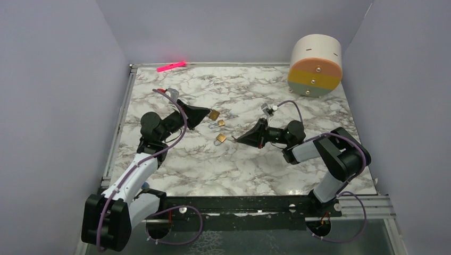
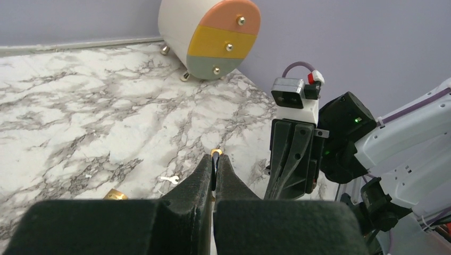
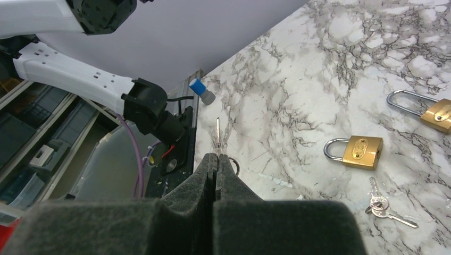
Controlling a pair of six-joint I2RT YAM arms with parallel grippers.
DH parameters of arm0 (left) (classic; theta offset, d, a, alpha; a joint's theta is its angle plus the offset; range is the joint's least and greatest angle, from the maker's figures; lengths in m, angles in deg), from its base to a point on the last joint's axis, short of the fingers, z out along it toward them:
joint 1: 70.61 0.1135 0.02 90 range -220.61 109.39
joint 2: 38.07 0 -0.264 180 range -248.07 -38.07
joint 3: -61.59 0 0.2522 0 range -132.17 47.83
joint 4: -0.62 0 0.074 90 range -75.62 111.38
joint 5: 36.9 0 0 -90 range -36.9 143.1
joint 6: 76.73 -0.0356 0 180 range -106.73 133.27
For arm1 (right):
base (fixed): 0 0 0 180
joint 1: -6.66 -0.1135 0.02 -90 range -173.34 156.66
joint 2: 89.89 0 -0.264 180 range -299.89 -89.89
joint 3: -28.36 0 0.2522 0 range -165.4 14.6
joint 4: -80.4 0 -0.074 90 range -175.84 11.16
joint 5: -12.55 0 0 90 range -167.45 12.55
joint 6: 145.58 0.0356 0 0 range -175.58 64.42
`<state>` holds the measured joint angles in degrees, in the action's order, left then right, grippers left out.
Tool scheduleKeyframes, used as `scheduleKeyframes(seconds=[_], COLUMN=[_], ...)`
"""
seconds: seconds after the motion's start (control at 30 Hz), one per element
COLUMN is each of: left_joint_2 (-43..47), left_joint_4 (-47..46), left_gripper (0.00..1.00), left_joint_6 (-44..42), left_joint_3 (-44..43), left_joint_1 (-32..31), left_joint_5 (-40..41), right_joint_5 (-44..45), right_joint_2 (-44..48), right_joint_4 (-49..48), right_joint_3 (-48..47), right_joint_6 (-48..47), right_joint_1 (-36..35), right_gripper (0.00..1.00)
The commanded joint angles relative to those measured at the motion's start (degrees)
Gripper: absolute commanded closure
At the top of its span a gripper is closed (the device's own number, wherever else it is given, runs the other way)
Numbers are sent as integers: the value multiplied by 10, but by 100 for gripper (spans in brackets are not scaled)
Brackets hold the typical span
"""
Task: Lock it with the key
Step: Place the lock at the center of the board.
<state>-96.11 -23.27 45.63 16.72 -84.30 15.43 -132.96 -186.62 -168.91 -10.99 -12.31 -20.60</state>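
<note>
My right gripper (image 1: 235, 139) is shut on the key (image 3: 218, 133). Its thin silver blade sticks out past the fingertips, and its ring shows beside them, well above the marble. My left gripper (image 1: 207, 113) is shut on a small brass padlock (image 1: 214, 114). Only the padlock's brass edge (image 2: 215, 152) peeks out between the fingers. Two more brass padlocks lie on the table, one close to the key (image 3: 361, 151) and one farther off (image 3: 439, 114). The right gripper (image 2: 292, 154) faces the left one, a short way apart.
A loose pair of spare keys (image 3: 384, 206) lies by the padlocks, and a small key (image 2: 169, 179) also shows in the left wrist view. A round drawer unit (image 1: 315, 65) stands at the back right. A pink marker (image 1: 171, 66) lies on the back edge.
</note>
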Motion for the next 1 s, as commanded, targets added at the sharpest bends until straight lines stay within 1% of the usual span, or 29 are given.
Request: scheduleKeyframes(seconds=[0.0,0.1,0.2,0.33,0.53,0.63,0.77,0.97], left_joint_2=[5,7,5,-1,-34,-62,-91,-95], left_joint_4=[13,40,62,82,117,119,117,111], left_gripper=[100,100,100,100,100,100,100,100], left_joint_6=[1,-4,3,12,8,21,24,22], left_joint_3=[20,30,48,70,73,73,69,73], left_joint_1=[2,2,2,2,2,2,1,1], left_joint_5=[39,75,119,169,208,210,201,203], right_joint_5=[43,64,93,150,233,261,267,256], right_joint_2=[13,27,36,46,54,49,32,-4], right_joint_4=[30,151,250,338,424,459,489,491], right_joint_3=[-4,-32,-53,-73,-90,-105,-123,-136], right_joint_6=[-18,-46,-71,-89,-95,-100,-102,-89], right_joint_1=[3,3,3,3,3,3,3,3], right_gripper=[99,99,99,99,99,99,99,99])
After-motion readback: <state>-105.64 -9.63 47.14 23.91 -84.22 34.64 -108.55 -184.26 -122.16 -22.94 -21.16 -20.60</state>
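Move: The left hand, with the third lock hanging from its tips, is bound for bare board roughly 4 cm ahead, 3 cm left and 27 cm below. From that hand the near lock lies about 4 cm ahead and 3 cm right, and the far lock about 10 cm ahead and 2 cm right. For the right hand, which holds a key, the near lock is some 11 cm ahead, 6 cm left and 15 cm down, with its keys about 12 cm ahead and 3 cm left. Still pinching the lock by its shackle, the left hand sinks some 16 cm towards the board beside the two locks, drifting a little left and forward while its fingers tip down about 30 degrees and swing counter-clockwise. The right hand keeps its key, sweeping forward about 9 cm and down 7 towards the near lock, turning clockwise as its fingertips dip. ##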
